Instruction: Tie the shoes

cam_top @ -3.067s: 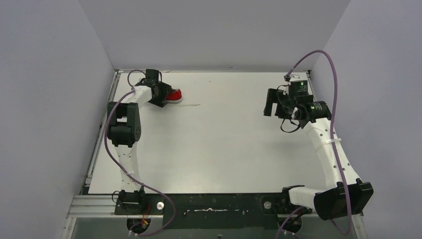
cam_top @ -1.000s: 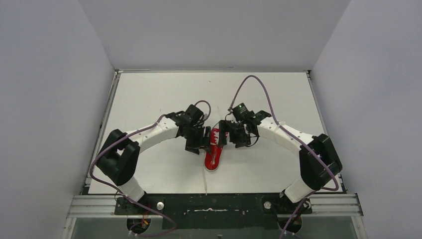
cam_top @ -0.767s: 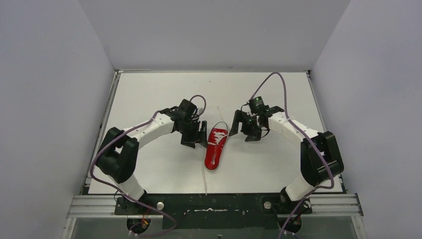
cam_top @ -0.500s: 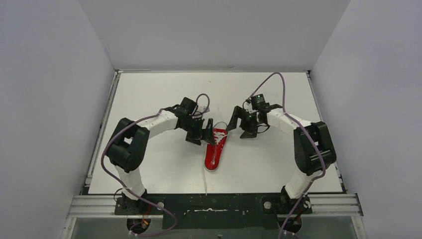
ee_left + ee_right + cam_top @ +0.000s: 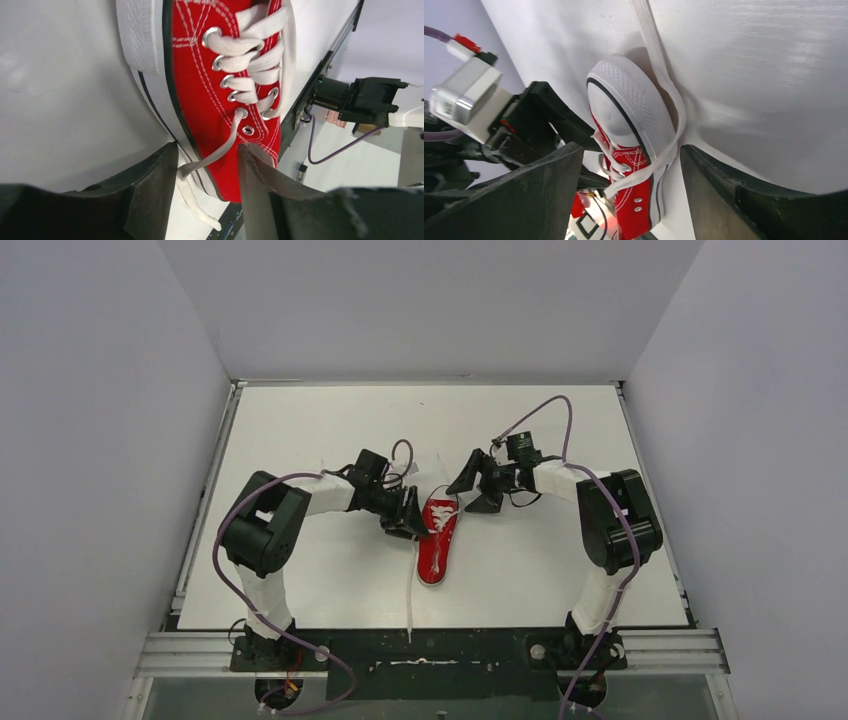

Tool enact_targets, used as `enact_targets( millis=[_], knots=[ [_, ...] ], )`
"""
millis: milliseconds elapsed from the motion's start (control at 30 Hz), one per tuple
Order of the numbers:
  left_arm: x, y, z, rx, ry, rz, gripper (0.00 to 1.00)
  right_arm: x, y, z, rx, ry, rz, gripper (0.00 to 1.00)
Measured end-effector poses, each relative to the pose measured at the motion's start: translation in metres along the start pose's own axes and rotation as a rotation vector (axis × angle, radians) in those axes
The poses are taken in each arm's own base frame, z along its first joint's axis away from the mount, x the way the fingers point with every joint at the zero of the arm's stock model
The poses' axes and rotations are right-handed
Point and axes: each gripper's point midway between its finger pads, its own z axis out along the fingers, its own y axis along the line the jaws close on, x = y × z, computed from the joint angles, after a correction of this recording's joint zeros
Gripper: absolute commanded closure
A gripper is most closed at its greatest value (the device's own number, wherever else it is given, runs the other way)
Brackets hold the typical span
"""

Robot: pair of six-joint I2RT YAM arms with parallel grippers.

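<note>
The red shoe (image 5: 438, 540) lies mid-table, white toe cap (image 5: 631, 100) toward the far edge. One white lace (image 5: 410, 600) trails past the toe; in the right wrist view this lace (image 5: 659, 65) hugs the toe. My left gripper (image 5: 413, 519) is at the shoe's left side by the laces. In the left wrist view this gripper (image 5: 207, 150) is closing over the shoe's side wall (image 5: 215, 125), one finger outside the sole and one against the red canvas, a lace end (image 5: 210, 157) lying between. My right gripper (image 5: 468, 490) stands open at the toe.
The white table (image 5: 560, 570) is boxed in by grey walls on three sides. A black and aluminium rail (image 5: 430, 652) runs along the near edge. Purple cables (image 5: 545, 410) loop above both forearms, and the left arm's elbow (image 5: 262, 525) sits left of the shoe.
The shoe, earlier in the far left corner, now lies mid-table. The left jaws opened, and are now closing on the shoe's side. The right gripper moved in toward the toe and narrowed slightly.
</note>
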Motion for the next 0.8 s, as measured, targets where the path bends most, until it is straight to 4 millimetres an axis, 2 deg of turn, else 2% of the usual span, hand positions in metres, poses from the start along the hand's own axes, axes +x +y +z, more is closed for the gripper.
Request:
enact_targets(
  millis=[67,200,333,433,533,600,700,800],
  knots=[
    [0.004,0.001,0.0,0.01,0.008,-0.016,0.64,0.0,0.003,0.003,-0.031,0.003,0.012,0.38],
    [0.011,-0.001,-0.002,0.022,0.015,-0.042,0.68,-0.001,0.005,0.008,-0.068,0.009,0.035,0.51],
    [0.013,-0.01,-0.009,0.044,0.004,-0.044,0.76,-0.001,0.007,0.008,-0.091,0.01,0.057,0.6],
    [0.011,-0.018,-0.012,0.064,-0.009,-0.028,0.78,0.001,0.007,0.008,-0.099,0.014,0.072,0.67],
    [0.01,-0.021,-0.013,0.074,-0.013,-0.027,0.78,0.003,0.006,0.008,-0.103,0.012,0.082,0.82],
    [0.011,-0.02,-0.013,0.074,-0.011,-0.03,0.78,0.004,0.005,0.009,-0.108,0.015,0.091,0.86],
    [0.013,-0.02,-0.014,0.07,-0.005,-0.033,0.74,0.004,0.006,0.009,-0.11,0.013,0.098,0.97],
    [0.015,-0.021,-0.016,0.069,-0.002,-0.025,0.7,0.004,0.008,0.006,-0.117,0.007,0.094,1.0]
  ],
)
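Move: The right hand, wide open, straddles the right lace where it runs over the shoe's right edge near the toe, about 1 cm left of the hand and 1 cm below. The shoe's middle is some 9 cm back, 4 cm left and 3 cm lower. From the left hand, that crossing is about 6 cm forward and 6 cm right, 2 cm higher. The left lace passes about 1 cm under the left fingers, with the shoe's middle roughly 3 cm back, 3 cm right. Shut the right gripper fully on the right lace, easing the hand only about 1 cm left and letting it roll slightly, to pinch the lace between the fingertips. Meanwhile draw the left gripper back nearly 2 cm and lift it about 2.5 cm beside the shoe, narrowing its fingers around the left lace to roughly half their gap without shutting them. ##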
